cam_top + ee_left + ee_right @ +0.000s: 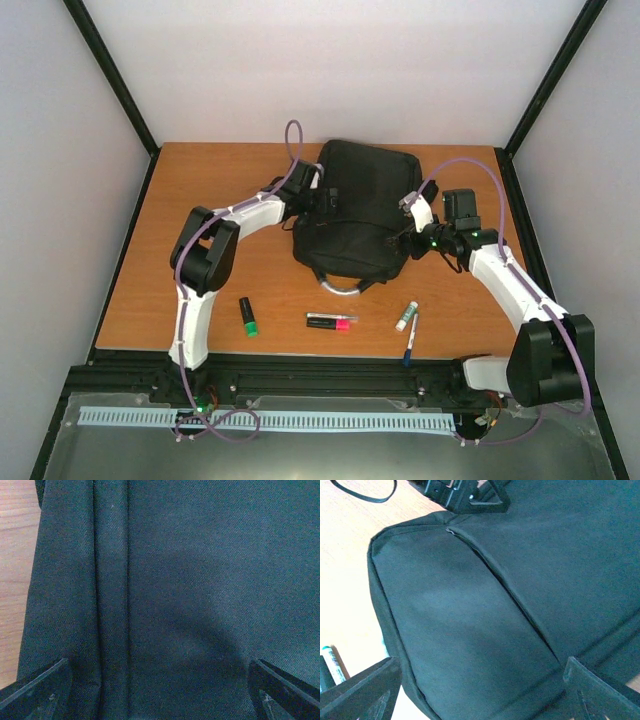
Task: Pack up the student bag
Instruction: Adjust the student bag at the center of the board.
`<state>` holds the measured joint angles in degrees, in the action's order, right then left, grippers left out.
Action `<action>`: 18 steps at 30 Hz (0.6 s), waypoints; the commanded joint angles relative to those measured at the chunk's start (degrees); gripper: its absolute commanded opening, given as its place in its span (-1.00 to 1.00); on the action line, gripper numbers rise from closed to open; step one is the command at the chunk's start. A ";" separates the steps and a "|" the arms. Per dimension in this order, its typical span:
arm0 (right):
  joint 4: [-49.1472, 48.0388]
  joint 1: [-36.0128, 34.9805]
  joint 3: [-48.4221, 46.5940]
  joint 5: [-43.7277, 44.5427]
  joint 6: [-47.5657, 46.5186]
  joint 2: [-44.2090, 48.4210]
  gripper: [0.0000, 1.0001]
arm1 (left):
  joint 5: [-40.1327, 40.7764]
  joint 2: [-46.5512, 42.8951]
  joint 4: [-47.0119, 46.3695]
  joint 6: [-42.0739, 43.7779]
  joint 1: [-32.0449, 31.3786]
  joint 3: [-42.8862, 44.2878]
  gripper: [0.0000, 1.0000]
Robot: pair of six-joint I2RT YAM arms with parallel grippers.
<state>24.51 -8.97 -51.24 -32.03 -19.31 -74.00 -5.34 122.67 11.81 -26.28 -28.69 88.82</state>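
The student bag (358, 200), black fabric with a grey loop handle (342, 288) at its near end, lies flat in the middle of the table. My left gripper (318, 199) hovers at the bag's left edge. In the left wrist view it (160, 695) is open, with its fingertips (37, 687) far apart and bag fabric (190, 580) filling the space under them. My right gripper (406, 234) is at the bag's right side. It (482, 690) is open too, over a front panel of the bag (460, 625) beside a zip seam (505, 587). Neither gripper holds anything.
Near the front edge lie a black marker with a green cap (247, 315), a pink and black highlighter (332, 321), a white marker (406, 316) and a blue pen (410, 341). The white marker (332, 666) also shows beside the bag. The bag's far part is plain black fabric.
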 commanded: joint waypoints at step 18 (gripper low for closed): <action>-0.35 0.27 -0.08 -1.03 -3.13 2.45 0.81 | 8.81 -41.37 10.66 3.62 -3.58 -17.66 0.92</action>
<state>24.71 -8.97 -51.24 -33.10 -21.21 -72.75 2.81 87.68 17.76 -23.64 -31.40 77.58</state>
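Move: The left hand, open, is down on the left part of the student bag, whose middle lies about 7 cm to its right, 3 cm back and 3 cm lower. The pink-capped marker is some 30 cm back, level sideways; the glue stick is about 29 cm back and 17 cm right. From the right hand, the bag's middle is roughly 9 cm ahead, 8 cm left and 11 cm below. Left hand pushes the bag right about 2 cm, then lifts off some 20 cm, drawing back and tipping up. ##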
